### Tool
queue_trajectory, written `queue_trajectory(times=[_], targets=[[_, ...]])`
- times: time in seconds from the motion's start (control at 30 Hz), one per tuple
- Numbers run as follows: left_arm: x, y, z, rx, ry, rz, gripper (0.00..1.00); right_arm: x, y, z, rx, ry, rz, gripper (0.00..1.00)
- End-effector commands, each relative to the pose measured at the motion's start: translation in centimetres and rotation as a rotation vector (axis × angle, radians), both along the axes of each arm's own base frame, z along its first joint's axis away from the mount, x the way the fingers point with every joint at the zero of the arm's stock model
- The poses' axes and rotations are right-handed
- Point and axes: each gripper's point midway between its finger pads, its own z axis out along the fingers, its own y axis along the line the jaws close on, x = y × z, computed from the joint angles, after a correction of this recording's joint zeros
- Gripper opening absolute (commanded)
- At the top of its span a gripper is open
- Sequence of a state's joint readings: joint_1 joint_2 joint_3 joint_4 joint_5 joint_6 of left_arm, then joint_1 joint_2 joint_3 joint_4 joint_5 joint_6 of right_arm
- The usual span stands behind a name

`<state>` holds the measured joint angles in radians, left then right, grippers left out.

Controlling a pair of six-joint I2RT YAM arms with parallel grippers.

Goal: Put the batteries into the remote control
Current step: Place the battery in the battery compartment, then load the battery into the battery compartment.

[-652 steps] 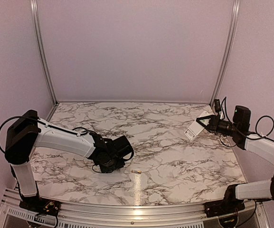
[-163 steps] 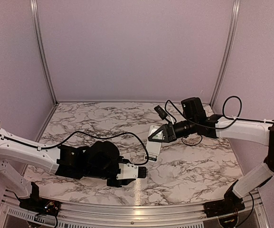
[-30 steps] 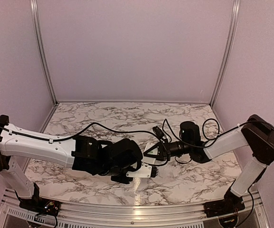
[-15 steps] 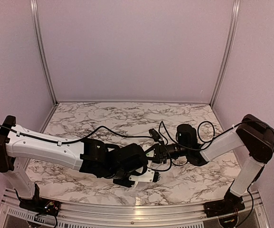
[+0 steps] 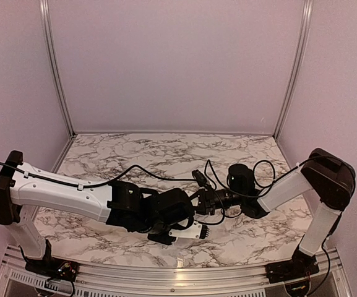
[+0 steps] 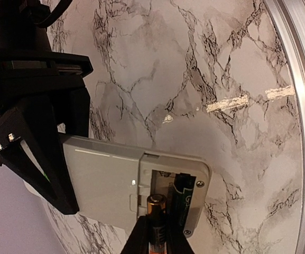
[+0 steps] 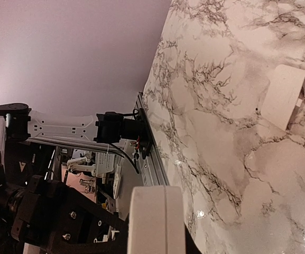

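Note:
The white remote control [image 6: 104,182] lies back-side up in the left wrist view, its battery bay open. One dark battery [image 6: 185,197] sits in the bay's right slot. My left gripper [image 6: 156,227] is shut on a second battery [image 6: 156,207], whose gold tip touches the edge of the empty left slot. My right gripper [image 6: 41,153] is shut on the remote's other end. The right wrist view shows the remote control [image 7: 155,219] edge-on. In the top view the left gripper [image 5: 203,230] meets the right gripper [image 5: 201,199] at mid-table, and the remote is largely hidden there.
A small white flat cover piece [image 7: 283,96] lies on the marble tabletop [image 6: 194,63], away from the grippers. An aluminium rail [image 6: 300,106] runs along the table's near edge. Lavender walls close in the back and sides. Black cables [image 5: 215,170] loop above the right wrist.
The left gripper with its battery has pushed right, up against the remote. The right gripper has moved far to the left. The remote, visible a second ago in the top view, is now largely covered.

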<state>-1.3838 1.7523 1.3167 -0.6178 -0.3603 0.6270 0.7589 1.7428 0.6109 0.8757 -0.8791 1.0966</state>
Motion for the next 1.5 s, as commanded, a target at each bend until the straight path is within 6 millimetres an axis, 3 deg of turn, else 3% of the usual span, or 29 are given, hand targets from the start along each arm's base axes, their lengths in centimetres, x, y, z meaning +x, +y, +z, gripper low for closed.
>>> queue_trajectory(times=[0.0, 0.43, 0.7, 0.93, 1.13, 1.33, 1.47], targets=[[-0.3, 0.0, -0.7, 0.036, 0.001, -0.011, 0.12, -0.3, 0.7, 1.4, 0.06, -0.015, 0.017, 0.0], [-1.0, 0.3, -1.0, 0.042, 0.039, -0.031, 0.21, -0.2, 0.8, 1.7, 0.07, -0.013, 0.021, 0.0], [-0.9, -0.1, 0.7, -0.008, 0.035, -0.013, 0.3, -0.4, 0.8, 1.9, 0.095, -0.006, 0.026, 0.0], [-0.6, -1.0, 3.8, -0.135, 0.024, 0.005, 0.42, -0.5, 0.7, 2.2, 0.113, -0.012, 0.023, 0.0], [-0.3, -1.5, 8.9, -0.361, 0.078, 0.052, 0.47, -0.2, 0.4, 2.9, 0.133, -0.016, 0.008, 0.0], [1.3, 0.8, 13.2, -0.599, 0.154, 0.185, 0.47, 0.2, -0.5, 5.3, 0.232, -0.053, -0.022, 0.0], [3.1, 2.9, 14.9, -0.737, 0.195, 0.289, 0.47, 0.2, -0.8, 7.0, 0.301, -0.071, -0.026, 0.0]])
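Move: The open battery compartment of the remote control is right at the left fingertips, about 2 cm back, 2 cm to the right and 1 cm below; the green battery already in it lies some 3 cm back and 2 cm right of that hand. The right fingers grip the remote roughly 6 cm ahead and 7 cm right of it. The cover lies about 9 cm ahead, 6 cm left and 12 cm down. From the right hand, the compartment is about 8 cm back and 5 cm left. The copper-topped battery, already held at the compartment, is let go as the left fingers open to about half while that hand stays almost still; then the hand climbs away quickly, about 13 cm, its fingers swinging some 30 degrees from down towards the right. The right hand keeps its grip on the remote and lifts it about 3 cm late on, tipping its fingertips up slightly. ##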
